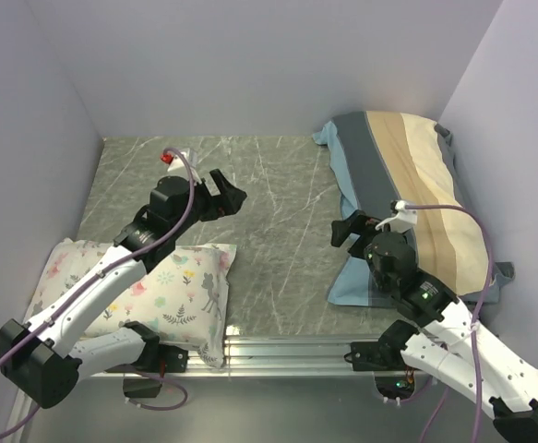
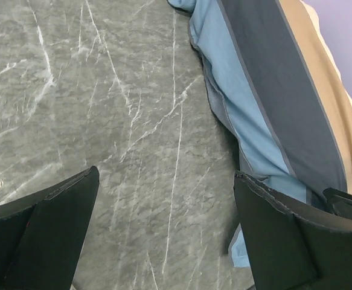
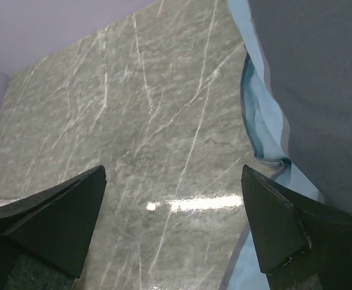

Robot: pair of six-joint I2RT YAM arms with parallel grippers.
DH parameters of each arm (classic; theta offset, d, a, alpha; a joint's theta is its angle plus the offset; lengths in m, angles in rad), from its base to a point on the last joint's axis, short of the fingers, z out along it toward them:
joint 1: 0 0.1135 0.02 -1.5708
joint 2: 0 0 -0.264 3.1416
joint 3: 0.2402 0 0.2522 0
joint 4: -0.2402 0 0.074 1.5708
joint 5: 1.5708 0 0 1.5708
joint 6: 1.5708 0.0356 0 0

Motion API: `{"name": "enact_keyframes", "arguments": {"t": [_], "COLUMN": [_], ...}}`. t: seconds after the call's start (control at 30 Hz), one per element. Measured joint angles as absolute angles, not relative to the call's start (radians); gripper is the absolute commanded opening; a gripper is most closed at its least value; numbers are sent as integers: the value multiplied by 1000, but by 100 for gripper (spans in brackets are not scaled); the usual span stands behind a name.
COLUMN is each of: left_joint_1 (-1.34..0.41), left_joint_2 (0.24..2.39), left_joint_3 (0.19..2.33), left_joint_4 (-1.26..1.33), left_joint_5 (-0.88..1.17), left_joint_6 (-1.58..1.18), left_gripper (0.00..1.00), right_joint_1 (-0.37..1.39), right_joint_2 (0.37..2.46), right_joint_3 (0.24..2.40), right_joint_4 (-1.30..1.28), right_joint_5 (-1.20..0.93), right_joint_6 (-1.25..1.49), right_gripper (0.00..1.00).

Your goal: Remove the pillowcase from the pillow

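Observation:
The pillowcase (image 1: pixel 407 185) lies at the right of the table, striped face up in dark grey, tan and cream, with blue-grey edges. The pillow is not inside it. My left gripper (image 1: pixel 227 198) is open and empty over the bare marble, well left of the pillowcase. In the left wrist view (image 2: pixel 163 211) the pillowcase (image 2: pixel 272 103) lies beyond and to the right of its fingers. My right gripper (image 1: pixel 347 229) is open and empty at the pillowcase's left edge. In the right wrist view (image 3: pixel 172 223) the blue-grey fabric (image 3: pixel 308 90) lies beside the right finger.
A white pillow printed with flowers and animals (image 1: pixel 172 286) lies at the near left under my left arm. A small red and white object (image 1: pixel 169 157) sits on my left wrist. Lavender walls close in the table on three sides. Grey marble tabletop (image 1: pixel 278 194) lies between the arms.

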State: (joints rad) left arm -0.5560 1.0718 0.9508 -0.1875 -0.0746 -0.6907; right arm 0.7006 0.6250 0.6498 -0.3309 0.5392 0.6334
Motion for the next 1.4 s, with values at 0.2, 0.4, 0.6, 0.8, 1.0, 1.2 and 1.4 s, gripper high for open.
{"name": "enact_keyframes", "arguments": {"t": [0.2, 0.4, 0.6, 0.8, 1.0, 1.2, 1.4], "left_joint_1": [-556, -537, -515, -507, -505, -505, -505], "left_joint_2": [1095, 1210, 1445, 1662, 1781, 1806, 1806], "left_joint_3": [981, 1095, 1259, 1350, 1353, 1353, 1353], "left_joint_4": [-184, -143, -63, -4, 26, 65, 86], "left_joint_5": [-68, -47, 42, 163, 255, 300, 301], "left_joint_6": [-685, -715, -751, -765, -786, -804, -806], "left_gripper": [99, 99, 99, 99, 99, 99, 99], "right_joint_1": [698, 557, 346, 313, 308, 307, 316], "right_joint_2": [710, 1020, 1400, 1753, 1956, 1981, 1980], "right_joint_3": [786, 1145, 1385, 1631, 1716, 1702, 1704], "right_joint_4": [-403, -481, -559, -683, -770, -773, -772], "right_joint_5": [570, 590, 569, 652, 787, 848, 807], "right_joint_6": [585, 524, 490, 456, 421, 363, 357], "right_gripper": [100, 98, 97, 98, 97, 10, 0]}}
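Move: The far part of the dark stripe on the striped pillowcase is the right hand's target, about 21 cm ahead, 10 cm to its right and 9 cm below. At about the same height, the blue stripe runs some 7 cm left of that spot, the tan stripe about 10 cm right of it. From the left hand the dark stripe's far part lies roughly 15 cm ahead, 38 cm right and 12 cm lower. Rising then dipping, the right hand reaches about 20 cm forward-right and pinches the dark stripe; left approaches, open. ##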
